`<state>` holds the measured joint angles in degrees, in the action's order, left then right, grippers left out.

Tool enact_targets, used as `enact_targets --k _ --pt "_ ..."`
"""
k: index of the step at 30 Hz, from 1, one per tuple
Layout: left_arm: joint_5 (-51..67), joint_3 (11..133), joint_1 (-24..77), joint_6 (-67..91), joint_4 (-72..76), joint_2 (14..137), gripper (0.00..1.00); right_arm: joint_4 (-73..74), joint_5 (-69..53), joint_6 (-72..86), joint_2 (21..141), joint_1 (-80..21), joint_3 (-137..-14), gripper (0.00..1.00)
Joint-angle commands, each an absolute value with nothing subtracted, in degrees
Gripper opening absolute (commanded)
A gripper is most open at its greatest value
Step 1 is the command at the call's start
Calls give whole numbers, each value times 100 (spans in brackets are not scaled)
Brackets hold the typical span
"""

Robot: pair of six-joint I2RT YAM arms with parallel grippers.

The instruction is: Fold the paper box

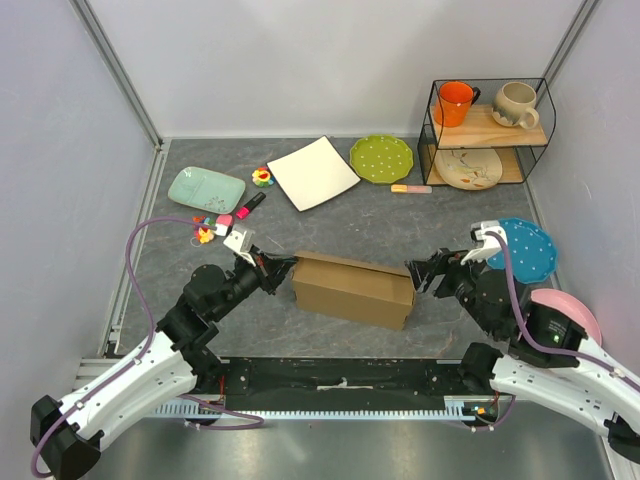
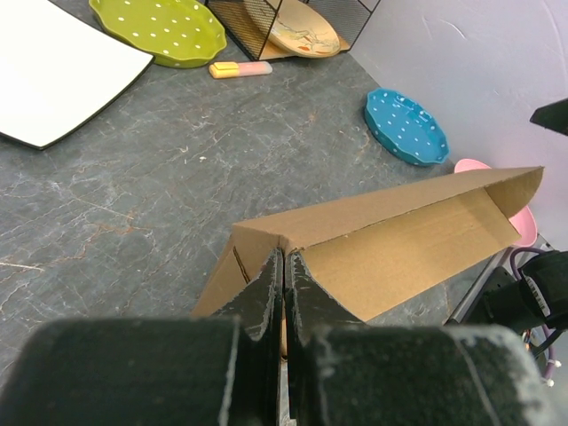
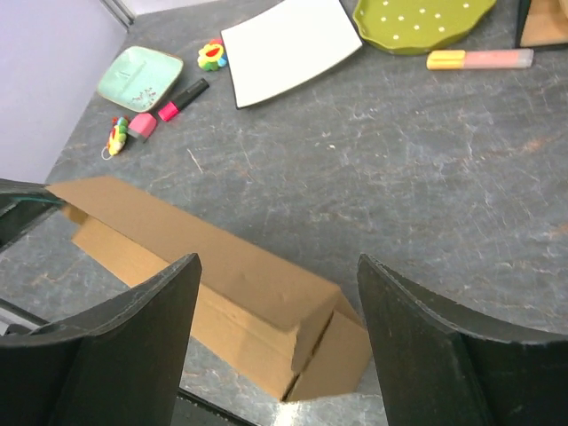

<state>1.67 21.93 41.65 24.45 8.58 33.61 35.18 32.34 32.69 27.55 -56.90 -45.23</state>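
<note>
The paper box (image 1: 350,290) is a long brown cardboard box lying in the middle of the table between the two arms. Its lid is tilted up, so the inside shows in the left wrist view (image 2: 408,240). My left gripper (image 1: 287,264) is at the box's left end. Its jaws are shut and pinch the lid's corner (image 2: 285,257). My right gripper (image 1: 415,275) hovers just off the box's right end and stands wide open. That end of the box (image 3: 204,257) shows below and between the fingers (image 3: 151,311), which do not touch it.
Behind the box lie a white square plate (image 1: 313,172), a green dotted plate (image 1: 381,157), a teal dish (image 1: 206,187), a marker and small toys (image 1: 262,177). A wire rack (image 1: 487,135) with mugs stands at the back right. A blue plate (image 1: 525,248) and a pink plate (image 1: 570,312) lie by the right arm.
</note>
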Motion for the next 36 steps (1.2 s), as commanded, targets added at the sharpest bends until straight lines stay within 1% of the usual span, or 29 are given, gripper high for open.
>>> enact_targets --k 1,2,5,6,8,9,13,16,20,23,31,36 --pt "290 2259 4219 2487 343 3445 2 2874 3182 2918 3049 -5722 -4807 78" --pt "290 2250 4219 2487 334 3428 2 2804 3147 2874 3302 -5722 -4842 76" --pt "281 2250 4219 2496 325 3410 2 2629 3042 2725 3777 -5722 -4878 67" --pt "281 2250 4219 2505 334 3419 2 2567 2971 2707 3866 -5730 -4834 61" --pt "299 2259 4227 2514 343 3419 2 2357 2787 2707 4007 -5722 -4685 54" --pt "290 2259 4219 2522 343 3436 2 2286 2621 2724 4017 -5713 -4467 49" --pt "299 2259 4219 2505 334 3428 2 2066 2242 2847 3877 -5722 -3860 42" --pt "246 2302 4219 2470 264 3375 6 2030 2066 2830 3710 -5722 -3525 41" --pt "123 2425 4219 2400 62 3410 17 2162 2048 2777 3683 -5722 -3288 41" --pt "18 2627 4219 2303 -341 3436 21 2171 2030 2777 3718 -5722 -3217 42" --pt "-807 2935 4219 2153 -958 3191 24 2127 2127 2769 3858 -5722 -3226 44" --pt "-967 3049 4219 2048 -1002 2945 24 2136 2180 2725 3902 -5722 -3191 44"
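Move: Just behind and right of the box's right lid end, the right hand is spread open: that end lies some 2 cm ahead, 4 cm left and 8 cm below. The blue plate is about 16 cm ahead, 24 cm right and 17 cm below. The left hand is already shut at the lid's left corner, 1 cm to its right and level. From this hand the black marker stands roughly 18 cm ahead and 9 cm left, the toy 12 cm ahead and 20 cm left, both 12 cm below. Swinging about 6 cm left over the lid's right end after a slight rise forward, the right hand then sinks to some 7 cm below its starting height, its fingers half closing and coming down at the far edge of the lid while it turns some 10 degrees counter-clockwise. Meanwhile the left fingers part at the corner flap, dip about 1 cm, then shift 2 cm left with the tips still around the flap. ##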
